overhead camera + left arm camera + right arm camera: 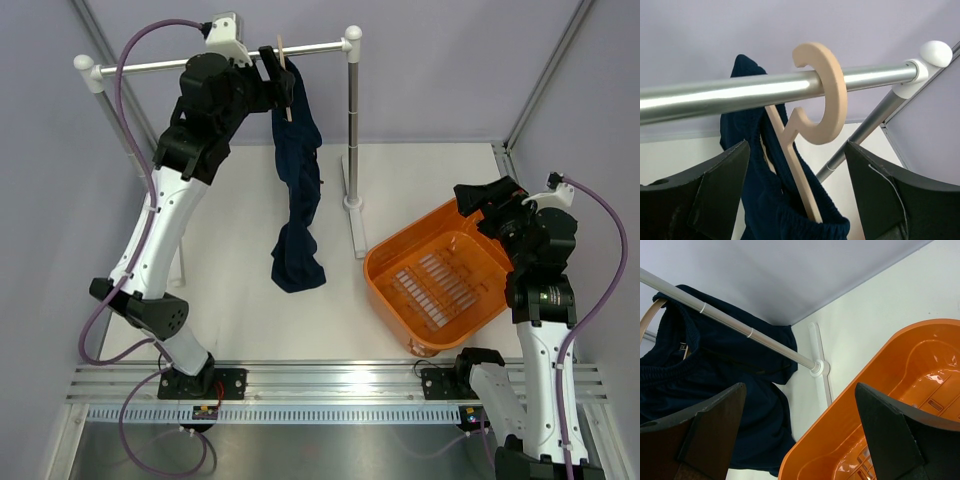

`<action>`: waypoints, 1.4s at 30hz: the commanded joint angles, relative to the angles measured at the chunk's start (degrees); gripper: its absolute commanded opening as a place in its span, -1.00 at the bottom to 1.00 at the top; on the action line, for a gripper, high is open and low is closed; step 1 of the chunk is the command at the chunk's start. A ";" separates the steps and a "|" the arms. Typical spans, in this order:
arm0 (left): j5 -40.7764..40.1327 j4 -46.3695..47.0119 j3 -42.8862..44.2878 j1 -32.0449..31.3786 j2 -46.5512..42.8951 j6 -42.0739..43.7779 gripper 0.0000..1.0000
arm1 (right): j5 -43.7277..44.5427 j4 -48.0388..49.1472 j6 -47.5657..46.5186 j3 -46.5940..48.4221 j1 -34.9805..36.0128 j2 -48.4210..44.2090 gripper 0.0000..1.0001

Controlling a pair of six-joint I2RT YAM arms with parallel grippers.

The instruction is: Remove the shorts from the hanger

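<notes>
The dark navy shorts (pixel 297 200) hang from the tan wooden hanger (pixel 285 72), whose hook sits over the silver rail. Their lower end rests on the table. My left gripper (pixel 280 85) is up at the rail, open. In the left wrist view its jaws (pixel 797 150) stand wide on either side of the hanger's neck (pixel 800 165), not touching it, with the shorts' waistband (pixel 765 205) just below. My right gripper (pixel 470 200) is open and empty over the basket's far rim. In its wrist view (pixel 800 387) I see the shorts (pixel 715 375) and a bit of the hanger (pixel 647 320).
The silver rail (pixel 180 64) spans the back on two posts; the right post (pixel 352 120) stands on a white foot (pixel 355 225). An orange basket (pixel 480 240) sits at the right, also in the right wrist view (pixel 910 370). Grey walls enclose the table.
</notes>
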 commanded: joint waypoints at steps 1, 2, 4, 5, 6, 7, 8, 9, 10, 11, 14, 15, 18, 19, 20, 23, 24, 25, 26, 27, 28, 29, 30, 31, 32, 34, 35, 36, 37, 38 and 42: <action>-0.42 2.00 2.55 -0.34 2.33 1.67 0.56 | 1.40 -0.49 -1.03 1.71 0.23 0.08 0.99; -0.59 2.27 2.64 -0.51 2.95 1.93 0.54 | 1.58 -0.58 -1.12 1.71 0.23 -0.01 0.99; -1.21 2.44 2.46 -0.78 3.39 2.20 0.47 | 1.75 -0.84 -1.38 1.62 0.31 -0.36 0.99; -1.30 2.71 2.38 -0.87 3.83 2.55 0.44 | 2.02 -0.84 -1.47 1.62 0.31 -0.28 0.99; -1.38 2.88 2.11 -1.21 3.92 2.55 0.43 | 2.19 -0.93 -1.47 1.62 0.31 -0.36 0.99; -1.21 3.23 1.94 -1.30 4.01 2.55 0.40 | 2.28 -0.93 -1.64 1.53 0.23 -0.28 0.99; -1.12 4.28 1.50 -1.39 4.01 2.64 0.37 | 2.28 -0.93 -1.56 1.53 0.23 -0.45 0.99; -1.21 4.81 0.71 -1.65 4.01 2.73 0.36 | 2.37 -0.93 -1.64 1.45 0.23 -0.45 0.99; -1.64 5.17 0.44 -1.74 4.01 2.82 0.36 | 2.37 -0.84 -1.73 1.44 0.31 -0.54 0.99; -1.91 5.69 0.35 -1.83 4.18 2.99 0.32 | 2.37 -0.93 -1.65 1.36 0.23 -0.54 0.99; -2.70 5.78 0.61 -2.10 5.06 3.34 0.23 | 2.54 -0.93 -1.73 1.09 0.23 -0.63 0.99; -3.05 5.78 0.62 -2.18 5.50 3.34 0.19 | 2.55 -0.93 -1.73 0.92 0.31 -0.63 0.99; -4.19 5.78 0.62 -2.27 6.03 3.78 0.08 | 2.46 -0.93 -1.73 0.48 0.31 -0.71 0.99; -4.37 5.70 0.62 -2.27 6.46 4.13 0.05 | 2.46 -0.84 -1.73 0.48 0.23 -0.71 0.99; -4.63 5.78 0.53 -2.45 6.64 4.31 0.03 | 2.54 -0.93 -1.82 0.30 0.23 -0.71 0.99; -6.48 5.26 0.97 -2.80 7.52 5.36 -0.02 | 2.72 -1.11 -1.91 0.13 0.23 -0.98 0.99; -7.27 5.17 0.97 -2.80 7.70 5.54 -0.03 | 2.72 -1.02 -1.91 0.13 0.31 -0.98 0.99; -7.88 5.08 0.97 -2.97 7.87 5.98 -0.03 | 2.63 -1.10 -2.00 0.04 0.31 -1.07 0.99; -8.32 5.34 0.79 -3.06 8.05 6.15 -0.03 | 2.72 -1.11 -2.00 0.04 0.31 -1.07 0.99; -8.94 5.35 0.79 -3.15 8.31 6.42 -0.04 | 2.72 -1.11 -2.00 0.04 0.23 -0.98 0.99; -9.38 5.52 0.88 -3.24 8.49 6.94 -0.04 | 2.72 -1.11 -2.00 0.04 0.31 -0.98 0.99; -9.73 5.52 0.88 -3.33 8.66 7.21 -0.04 | 2.72 -1.02 -2.08 0.04 0.31 -0.98 0.99; -10.78 5.69 0.88 -3.50 8.84 7.47 -0.05 | 2.72 -0.93 -2.08 -0.05 0.23 -0.98 0.99; -11.40 5.61 0.97 -3.50 8.93 8.00 -0.05 | 2.72 -1.02 -2.00 -0.05 0.23 -0.89 0.99; -12.19 5.61 0.97 -3.68 9.02 8.18 -0.06 | 2.72 -0.93 -2.08 -0.14 0.23 -0.89 0.99; -12.63 5.61 0.97 -3.68 9.02 8.53 -0.09 | 2.81 -0.93 -2.17 -0.31 0.23 -0.89 0.99; -12.81 5.61 0.97 -3.68 9.02 8.70 -0.17 | 2.81 -1.02 -2.17 -0.31 0.23 -0.89 0.99; -13.07 5.61 0.97 -3.68 8.84 8.97 -0.24 | 2.81 -0.93 -2.17 -0.40 0.23 -0.89 0.99; -13.25 5.78 1.06 -3.68 8.84 9.40 -0.36 | 2.72 -0.93 -2.26 -0.40 0.23 -0.89 0.99; -13.60 5.61 1.14 -3.77 8.76 9.67 -0.61 | 2.72 -0.93 -2.17 -0.40 0.23 -0.89 0.99; -13.95 4.38 2.46 -3.77 8.58 11.08 -1.00 | 2.81 -0.93 -2.35 -0.58 0.23 -1.07 0.99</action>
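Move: The hanger's neck, just under its hook, lies about 5 cm ahead of the left hand, 2 cm to its right and 6 cm below. The rail crosses about 6 cm ahead of that hand, straight ahead and roughly at its height; the shorts hang some 5 cm ahead, 4 cm right and about 20 cm below. From the right hand the neck is some 20 cm ahead, 33 cm left and perhaps 8 cm higher. The left hand sinks some 6 cm and pushes 5 cm forward, closing its fingers to pinch the hanger's neck. ##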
